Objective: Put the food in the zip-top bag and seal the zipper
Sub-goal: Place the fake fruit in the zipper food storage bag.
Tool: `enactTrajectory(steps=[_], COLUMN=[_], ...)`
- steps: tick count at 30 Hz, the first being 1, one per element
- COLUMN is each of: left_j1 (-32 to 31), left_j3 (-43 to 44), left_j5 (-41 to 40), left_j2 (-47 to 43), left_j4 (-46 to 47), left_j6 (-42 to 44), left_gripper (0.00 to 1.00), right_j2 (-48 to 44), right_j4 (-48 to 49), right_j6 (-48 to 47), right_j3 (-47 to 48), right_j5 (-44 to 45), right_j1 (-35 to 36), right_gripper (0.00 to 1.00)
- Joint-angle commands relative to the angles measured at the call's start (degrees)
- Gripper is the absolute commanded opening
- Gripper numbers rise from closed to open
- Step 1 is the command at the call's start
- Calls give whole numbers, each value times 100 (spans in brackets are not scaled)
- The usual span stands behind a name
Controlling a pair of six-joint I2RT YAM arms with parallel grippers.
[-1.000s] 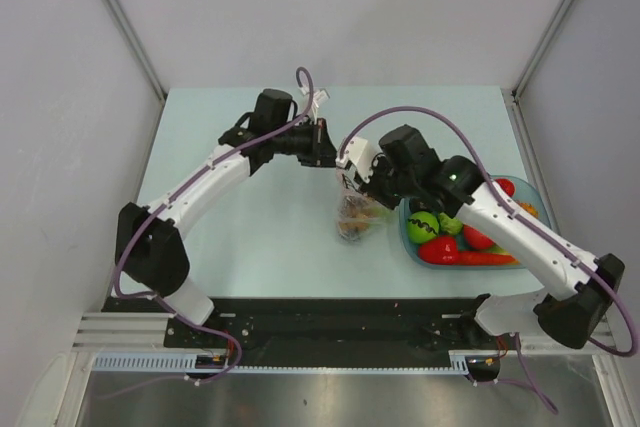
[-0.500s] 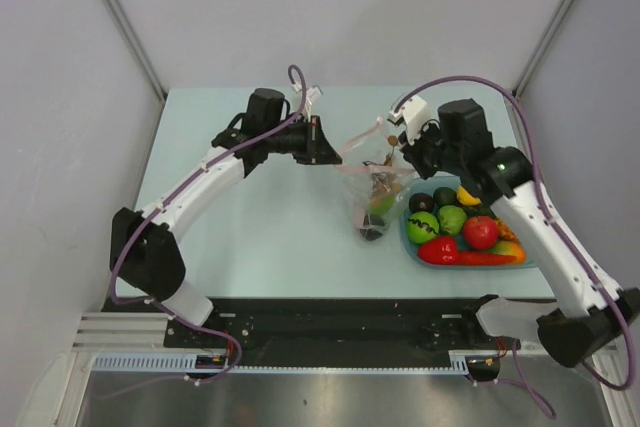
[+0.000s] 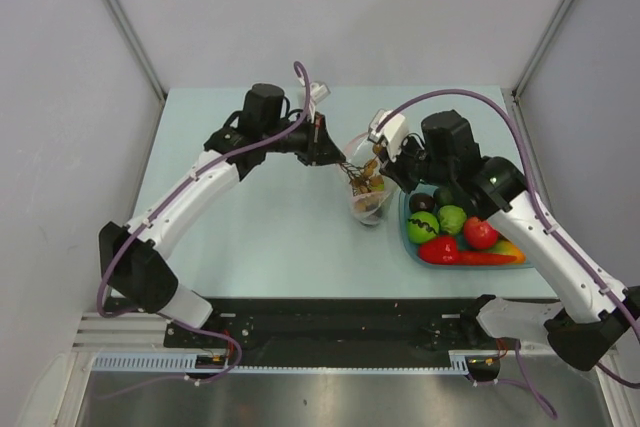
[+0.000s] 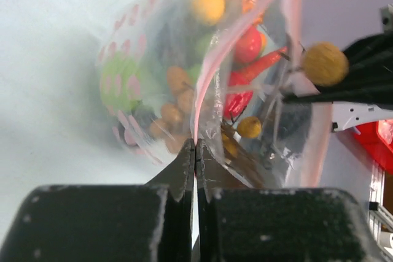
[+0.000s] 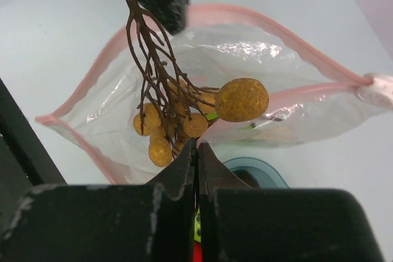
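The clear zip-top bag [image 3: 368, 195] hangs over the table between my two grippers, its mouth held apart. My left gripper [image 3: 328, 154] is shut on the far side of the pink zipper [image 4: 206, 84]. On the near rim of that zipper [image 5: 270, 26], my right gripper [image 5: 197, 146] is shut too. A longan cluster [image 5: 175, 118] pokes its stems up out of the bag's mouth. Through the plastic in the left wrist view I see more food: a yellow lemon [image 4: 207, 2] and a green piece [image 4: 118, 84]. The bag's bottom is near the table.
A light blue tray [image 3: 404, 219] lies right of the bag, with a green ball [image 3: 422, 227], a red fruit [image 3: 480, 232] and a red pepper [image 3: 440, 250] in it. My right arm [image 3: 530, 222] stretches over the tray. Grey walls close in the table.
My right gripper swung up and to the right with the bag's rim, then came back a little left. The bag's mouth opened wider. The left gripper rose a little.
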Motion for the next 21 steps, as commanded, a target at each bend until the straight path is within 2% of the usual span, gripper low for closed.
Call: enactTrajectory(steps=[1, 3, 5, 9, 12, 17, 21], left_j1=[20, 29, 29, 11, -94, -647, -823], left_j3=[29, 82, 161, 187, 249, 424, 302], left_j5=[-47, -145, -189, 144, 567, 251, 102], left_j2=[-397, -484, -546, -722, -722, -468, -292], left_j4=[-219, -255, -202, 384, 756, 1062, 1774], left_j6=[504, 697, 829, 882, 1233, 2102, 2218], left_gripper=[5, 28, 43, 58, 63, 62, 60], right_j2=[65, 83, 65, 56, 83, 30, 4], right_j4=[246, 229, 255, 317, 317, 326, 326], right_j6=[460, 654, 724, 777, 777, 768, 777], right_j3=[-33, -69, -138, -165, -122, -121, -130], right_j5=[-153, -381, -513, -891, -962, -1112, -1182], right_j1=[-358, -699, -912, -1167, -1220, -1256, -1256], right_gripper=[0, 0, 0, 0, 0, 0, 0])
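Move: The left fingers are shut on the bag's rim. The longan bunch in the bag lies about 5 cm to their right, 2 cm back and 6 cm lower, its stem ends poking up close by them. From the right hand, pinching the opposite rim, the bunch is roughly 4 cm left, 1 cm ahead and 5 cm below. The fruit basket's middle is some 24 cm right of the right hand, 8 cm back and 18 cm lower. The left fingers open to a bit over half and let go of the bag's rim; the hand then climbs about 7 cm, swinging right and back over the bag's mouth, and rolls close to 30 degrees. The right hand keeps its pinch on its own rim, drawing it some 4 cm to the right and forward, slightly down, then nearly holds there. ##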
